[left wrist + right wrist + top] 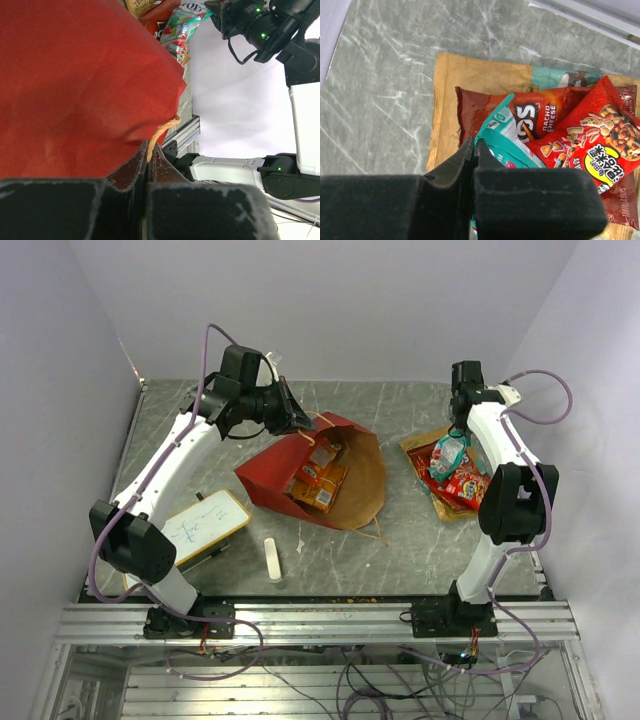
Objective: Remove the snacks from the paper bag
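The red paper bag (275,475) lies on its side, its brown mouth facing the front right. Orange snacks (318,480) show inside it. My left gripper (300,425) is shut on the bag's twisted tan handle (160,132), and the red bag wall (75,85) fills much of the left wrist view. At the right, my right gripper (476,145) is shut on the edge of a teal packet (515,145) and holds it just over a pile of snacks (462,488). That pile includes a red nacho packet (540,117), a red packet with a yellow label (595,145) and a tan packet (450,100).
A white whiteboard (205,525) lies at the front left by the left arm's base. A small white eraser bar (271,560) sits in front of the bag. An aluminium rail (320,620) runs along the table's near edge.
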Robot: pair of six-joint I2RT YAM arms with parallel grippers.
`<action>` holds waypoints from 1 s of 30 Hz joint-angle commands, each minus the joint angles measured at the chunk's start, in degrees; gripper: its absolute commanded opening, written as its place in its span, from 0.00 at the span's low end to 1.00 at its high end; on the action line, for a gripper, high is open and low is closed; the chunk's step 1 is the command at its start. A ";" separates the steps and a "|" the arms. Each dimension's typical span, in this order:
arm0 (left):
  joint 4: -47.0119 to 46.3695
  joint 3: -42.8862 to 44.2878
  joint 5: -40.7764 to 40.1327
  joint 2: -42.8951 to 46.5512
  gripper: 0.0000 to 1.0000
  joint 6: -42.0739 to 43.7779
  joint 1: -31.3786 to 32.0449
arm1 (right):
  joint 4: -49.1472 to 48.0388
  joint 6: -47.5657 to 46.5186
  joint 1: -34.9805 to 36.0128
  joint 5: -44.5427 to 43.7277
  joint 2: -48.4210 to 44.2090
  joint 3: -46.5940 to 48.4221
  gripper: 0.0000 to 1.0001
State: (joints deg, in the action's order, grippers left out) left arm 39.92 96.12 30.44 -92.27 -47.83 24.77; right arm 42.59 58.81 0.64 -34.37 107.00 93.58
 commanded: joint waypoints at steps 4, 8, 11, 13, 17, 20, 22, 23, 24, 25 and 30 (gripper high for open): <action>2.97 1.36 -2.16 0.22 0.07 3.34 -0.43 | 0.94 5.20 -1.42 -3.39 -1.71 -3.30 0.13; 2.24 -0.01 -1.74 0.80 0.07 3.50 -0.43 | -0.95 5.10 -1.47 -2.93 -4.82 -8.20 0.34; 1.08 -1.19 -1.36 1.75 0.07 3.31 -0.43 | -0.55 3.69 -1.82 -4.37 -7.51 -11.74 0.52; 1.31 -1.17 -1.18 1.93 0.07 3.76 -0.44 | -0.44 0.49 -1.84 -6.00 -10.08 -12.56 0.73; 1.20 -1.79 -0.13 2.38 0.07 3.92 -0.42 | -6.33 -10.33 -1.70 -3.67 -17.77 -17.59 0.95; 0.48 -2.46 1.15 2.62 0.07 3.64 -0.41 | -12.94 -18.11 -1.64 3.31 -23.75 -23.34 1.00; 1.21 -2.09 1.53 2.63 0.07 4.10 -0.43 | -15.02 -20.96 -1.54 9.72 -26.73 -26.42 1.00; 1.79 -1.89 1.74 2.63 0.07 4.22 -0.41 | -15.28 -22.09 -1.42 13.71 -27.85 -27.63 1.00; 2.01 -1.81 2.11 2.69 0.07 4.50 -0.43 | -14.58 -22.48 -1.05 17.07 -28.81 -28.45 1.00; 1.97 -1.98 2.54 2.89 0.07 4.44 -0.43 | -13.16 -21.99 -0.03 19.66 -29.61 -29.01 1.00; -0.77 -6.42 5.06 5.33 0.07 2.28 -0.34 | -9.06 -22.65 7.34 31.60 -33.48 -32.70 1.00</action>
State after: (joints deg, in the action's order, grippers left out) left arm 41.25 92.55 31.94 -90.11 -44.86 24.77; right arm 31.11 39.48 2.07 -15.77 76.27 63.64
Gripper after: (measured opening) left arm 0.075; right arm 0.999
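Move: Below and mostly behind the right hand lies the snack pile that the held teal packet is being set on, its middle about 9 cm back, 1 cm right and 13 cm down. The red snack bag on it is some 12 cm back and 5 cm right. The paper bag lies roughly 34 cm left and 9 cm back. From the left hand, the pile is about 38 cm right, 3 cm ahead and 27 cm lower. Opening wide as it draws back, the right hand sinks nearly 3 cm, lets go of the teal packet over the pile and pulls clear. It then rises about 6 cm and swings left towards the paper bag, turning some 25 degrees counter-clockwise and finishing roughly 10 cm back. The left fingers keep the bag's rope handle pinched. ##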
